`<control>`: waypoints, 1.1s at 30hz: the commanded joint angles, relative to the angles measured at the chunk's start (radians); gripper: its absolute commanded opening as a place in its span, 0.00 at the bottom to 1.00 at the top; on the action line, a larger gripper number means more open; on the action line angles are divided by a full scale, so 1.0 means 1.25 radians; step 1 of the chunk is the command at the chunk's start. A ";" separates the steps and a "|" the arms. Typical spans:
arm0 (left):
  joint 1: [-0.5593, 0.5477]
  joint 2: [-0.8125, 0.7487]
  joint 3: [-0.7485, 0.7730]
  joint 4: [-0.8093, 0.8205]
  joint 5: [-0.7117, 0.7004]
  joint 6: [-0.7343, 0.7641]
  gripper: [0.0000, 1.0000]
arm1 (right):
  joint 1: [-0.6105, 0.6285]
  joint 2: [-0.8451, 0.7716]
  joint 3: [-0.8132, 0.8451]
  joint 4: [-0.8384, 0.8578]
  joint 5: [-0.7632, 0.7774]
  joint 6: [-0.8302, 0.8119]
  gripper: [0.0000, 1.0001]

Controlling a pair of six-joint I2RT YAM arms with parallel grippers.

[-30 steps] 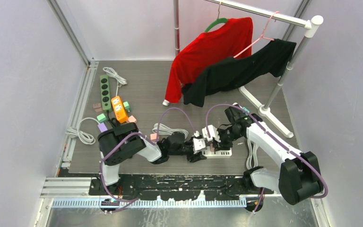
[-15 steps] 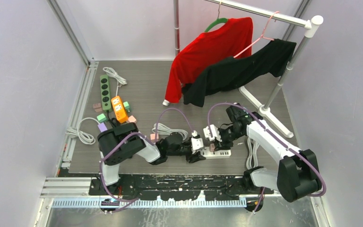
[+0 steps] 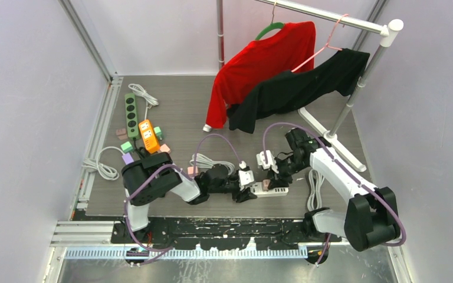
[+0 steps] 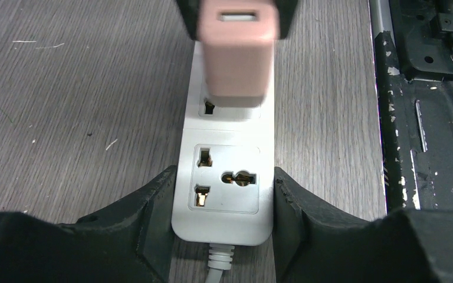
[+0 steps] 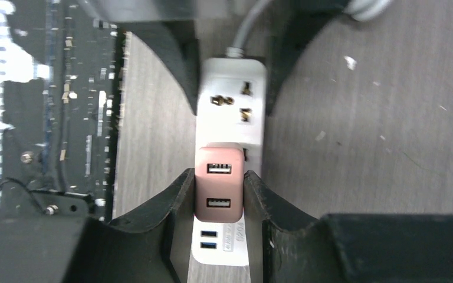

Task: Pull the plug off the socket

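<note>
A white power strip [image 3: 274, 189] lies on the wooden table near the front edge. My left gripper [image 3: 249, 187] is shut on its cable end; in the left wrist view the fingers [image 4: 147, 206] press both sides of the strip [image 4: 230, 177]. A pink USB plug [image 4: 238, 56] stands over the second socket, raised a little so one slot shows beneath it; its prongs are hidden. My right gripper [image 5: 219, 200] is shut on the pink plug [image 5: 219, 183] above the strip [image 5: 233, 112]. From above, the right gripper [image 3: 266, 170] hovers over the strip.
A green power strip [image 3: 131, 114], an orange one [image 3: 148, 135] and small coloured plugs lie at the back left. White cable coils lie at the left [image 3: 103, 165] and centre [image 3: 212, 160]. A clothes rack with a red shirt [image 3: 259, 65] and a black shirt [image 3: 301, 85] stands behind.
My right gripper has barely moved and is still over the strip with the pink plug in it. My left gripper stays shut on the strip, which has shifted slightly.
</note>
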 commanded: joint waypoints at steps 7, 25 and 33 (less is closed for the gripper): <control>0.022 -0.024 0.008 -0.092 -0.023 -0.062 0.16 | -0.022 0.003 0.114 -0.150 -0.088 0.000 0.01; 0.023 -0.400 -0.063 -0.305 -0.055 -0.178 0.78 | -0.070 0.081 0.195 -0.062 -0.145 0.447 0.01; 0.031 -0.584 -0.042 -0.437 -0.149 -0.347 0.98 | -0.070 0.105 0.181 0.025 -0.133 0.618 0.02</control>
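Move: The right hand already grips the pink plug, with the white socket's middle some 5 cm below and about 1 cm to its right; the coiled cable lies about 17 cm to its right, 1 cm nearer the base. The left hand already pinches the socket's cord end, the socket's middle about 6 cm to its right and level fore and aft; the looped cord lies 14 cm to its left and 9 cm farther out. Right lifts its plug about 5 cm from the socket, turning clockwise; left lets go and rises 12 cm. ##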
